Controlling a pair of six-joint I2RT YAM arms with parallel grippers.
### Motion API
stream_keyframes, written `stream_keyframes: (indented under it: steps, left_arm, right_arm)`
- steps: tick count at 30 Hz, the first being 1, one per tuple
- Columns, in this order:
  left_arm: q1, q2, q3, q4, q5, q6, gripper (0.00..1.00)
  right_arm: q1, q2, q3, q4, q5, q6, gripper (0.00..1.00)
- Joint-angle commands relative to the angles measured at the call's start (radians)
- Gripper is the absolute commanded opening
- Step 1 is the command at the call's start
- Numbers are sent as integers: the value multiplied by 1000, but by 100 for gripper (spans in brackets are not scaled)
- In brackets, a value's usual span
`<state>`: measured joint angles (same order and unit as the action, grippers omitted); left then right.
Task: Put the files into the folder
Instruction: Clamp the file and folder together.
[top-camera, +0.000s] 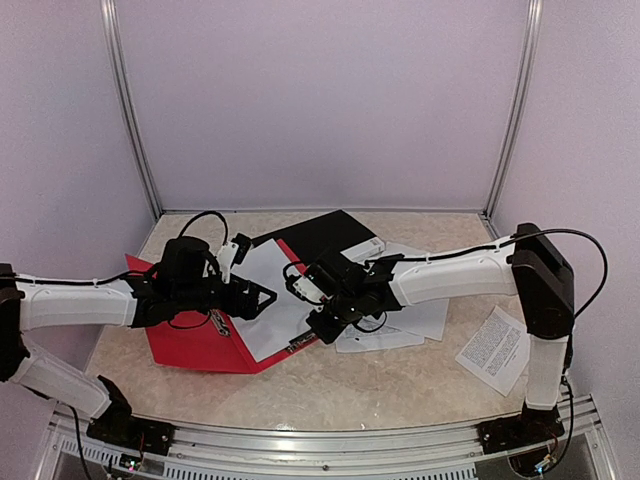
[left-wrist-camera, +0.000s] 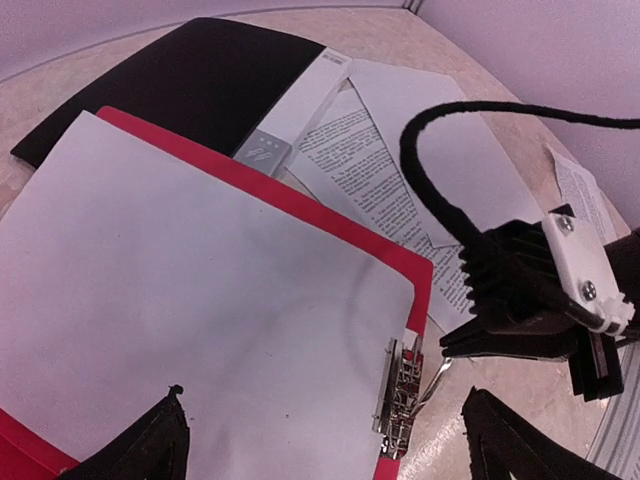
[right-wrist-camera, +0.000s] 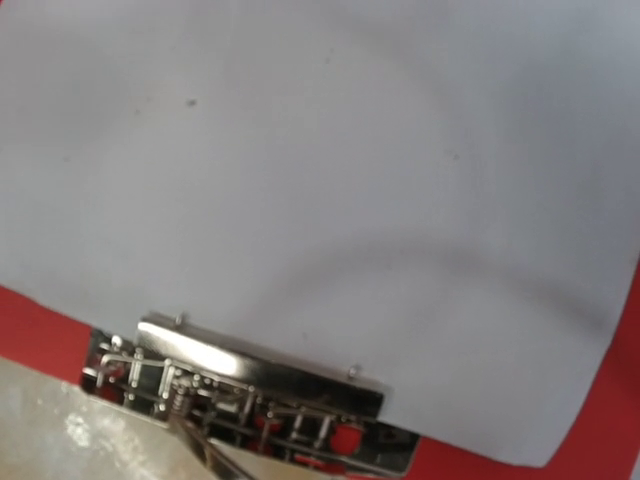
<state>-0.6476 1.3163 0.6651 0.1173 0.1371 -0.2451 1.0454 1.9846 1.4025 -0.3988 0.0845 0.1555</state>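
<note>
The red folder (top-camera: 190, 345) (left-wrist-camera: 300, 205) (right-wrist-camera: 40, 320) lies open at the left centre. One blank white file (top-camera: 265, 300) (left-wrist-camera: 200, 290) (right-wrist-camera: 330, 170) rests on it, its edge under the metal clip (left-wrist-camera: 400, 395) (right-wrist-camera: 260, 395). My right gripper (top-camera: 318, 322) (left-wrist-camera: 450, 350) is shut on the clip's thin wire lever (left-wrist-camera: 435, 372) (right-wrist-camera: 205, 450) at the folder's right edge. My left gripper (top-camera: 255, 297) (left-wrist-camera: 330, 450) hangs open above the sheet, with the clip between its fingers' line and nothing held. More files, printed and blank (top-camera: 410, 320) (left-wrist-camera: 370, 170), lie under the right arm.
A black folder with a white band (top-camera: 315, 232) (left-wrist-camera: 200, 85) lies behind the red one, partly under it. A small printed sheet (top-camera: 495, 350) lies alone near the right arm's base. Metal frame posts and white walls close in the table.
</note>
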Motion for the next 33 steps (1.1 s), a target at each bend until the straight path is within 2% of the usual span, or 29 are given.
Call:
stream_keyframes:
  steps: [1,11,17,26,33]
  left_arm:
    - [-58,17,-67,86,85,122,90]
    - [-117,83,-155,196,163,241,83]
    - [-139,185,-94,174,180,337,79]
    - [-207,329,-1,154,50,468,76]
    - [-237,401,35,144,-12,514,63]
  right_arm:
    - [-23,-2,-47,7,-35,-3,2]
    - [-46,-5,-64,45,-82,6,1]
    - [-57,-8,-68,60,-128,6,1]
    - [-62,-13,-73,65,-137,4,1]
    - [-62,-12,-75,70,-141,6,1]
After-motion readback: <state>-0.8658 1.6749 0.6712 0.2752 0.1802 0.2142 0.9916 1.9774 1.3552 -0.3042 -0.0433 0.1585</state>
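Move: The folder's open clip lies about 9 cm to the right of the left hand, 4 cm back and some 12 cm below. The inserted sheet's middle is roughly 6 cm ahead of that hand, 13 cm down, and the other metal clip some 10 cm to its left, about 1 cm ahead, equally low. From the right hand, already shut on its raised lever, the open clip is about 3 cm left, 1 cm ahead and 3 cm below. The open clip at the sheet's edge is what the left hand drops to: it swings back and right, then mostly down, about 14 cm in all, turning some 30 degrees clockwise with its left side tilting up. Its fingers narrow partway, one over the sheet, one on the outer side of the clip. The right hand keeps its closed pinch on the lever, easing barely 1 cm forward. ##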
